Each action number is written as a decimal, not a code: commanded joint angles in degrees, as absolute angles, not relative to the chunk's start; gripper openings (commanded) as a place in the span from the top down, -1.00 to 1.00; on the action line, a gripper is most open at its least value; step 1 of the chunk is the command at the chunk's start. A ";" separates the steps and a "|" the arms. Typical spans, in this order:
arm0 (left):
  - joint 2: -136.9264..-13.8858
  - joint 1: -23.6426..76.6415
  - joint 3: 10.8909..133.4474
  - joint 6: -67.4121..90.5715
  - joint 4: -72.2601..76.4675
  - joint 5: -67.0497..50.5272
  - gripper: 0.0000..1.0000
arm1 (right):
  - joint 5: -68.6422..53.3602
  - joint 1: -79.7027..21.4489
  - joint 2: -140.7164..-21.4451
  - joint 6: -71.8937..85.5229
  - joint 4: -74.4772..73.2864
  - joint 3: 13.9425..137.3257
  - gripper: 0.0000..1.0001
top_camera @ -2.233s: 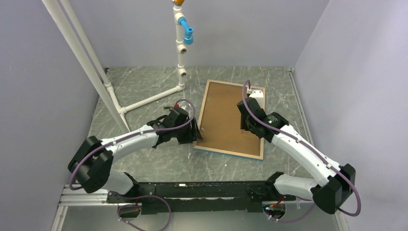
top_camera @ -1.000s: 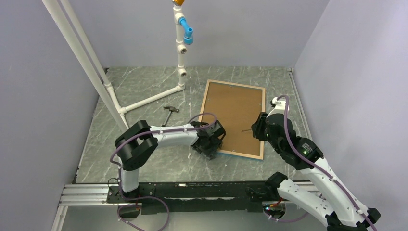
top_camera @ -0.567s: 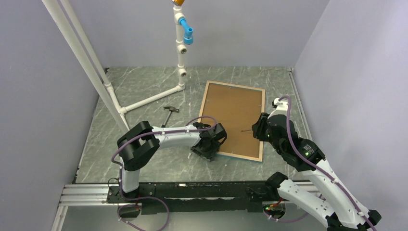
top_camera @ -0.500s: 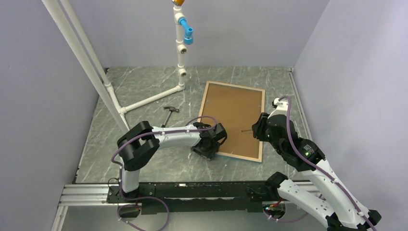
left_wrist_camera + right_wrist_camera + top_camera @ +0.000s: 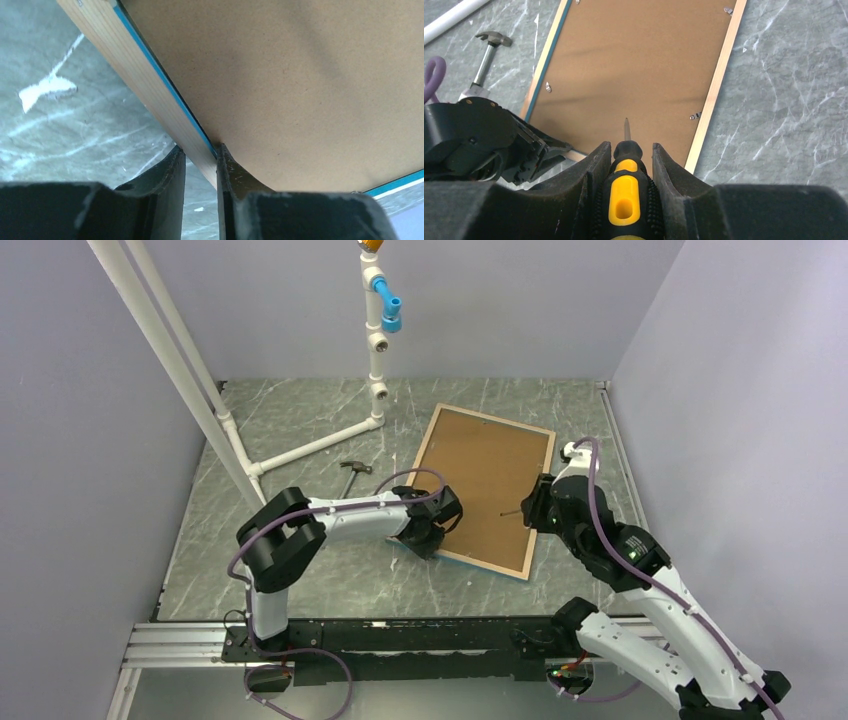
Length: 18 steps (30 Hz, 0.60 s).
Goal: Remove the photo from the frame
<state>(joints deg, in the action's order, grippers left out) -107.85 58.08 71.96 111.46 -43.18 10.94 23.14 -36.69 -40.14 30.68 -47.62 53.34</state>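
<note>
The frame lies back-up on the table, its brown board showing inside a pale wood rim. The photo is hidden under that board. My left gripper sits at the frame's near-left edge. In the left wrist view it is shut on the rim, one finger outside it and the other finger on the board. My right gripper hovers over the frame's right half, shut on a yellow-and-black screwdriver. The screwdriver's tip points at the board.
A small hammer lies on the table left of the frame. A white pipe stand rises at the back, with long pipes slanting to the left. Small metal clips sit along the rim. Walls close in on three sides.
My left gripper has shut on the frame's near-left rim. The frame has turned slightly, its near end swinging left. The right arm with the screwdriver has hardly moved.
</note>
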 commanded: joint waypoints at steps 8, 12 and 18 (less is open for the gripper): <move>-108.18 55.10 62.09 72.14 -38.52 25.07 1.00 | 16.11 -36.92 -44.42 28.68 -42.21 51.75 1.00; -107.23 53.06 58.42 61.93 -33.04 24.21 1.00 | 12.00 -37.00 -46.02 28.24 -39.79 50.57 1.00; -103.92 49.03 52.76 50.73 -23.32 21.19 1.00 | 6.31 -39.79 -50.98 27.20 -35.04 47.78 1.00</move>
<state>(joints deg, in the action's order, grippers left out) -101.34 51.16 59.51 70.96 -19.92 19.38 11.18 -37.60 -48.10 28.47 -41.78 49.04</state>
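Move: The left fingers already pinch the frame's near rail; the rail's middle lies about 5 cm right and 1 cm back of them, the near-left corner some 9 cm left and 2 cm ahead. From the right hand, which holds the screwdriver, the near rail's middle is roughly 10 cm left, level fore-and-aft, 21 cm below; the right-rail clip lies 5 cm right and 6 cm ahead, the near-right corner 4 cm right and 4 cm back, both equally low. Left hand, still pinching the near rail, drags it 7 cm forward-left, turning clockwise; right lowers screwdriver leftward 7 cm. ##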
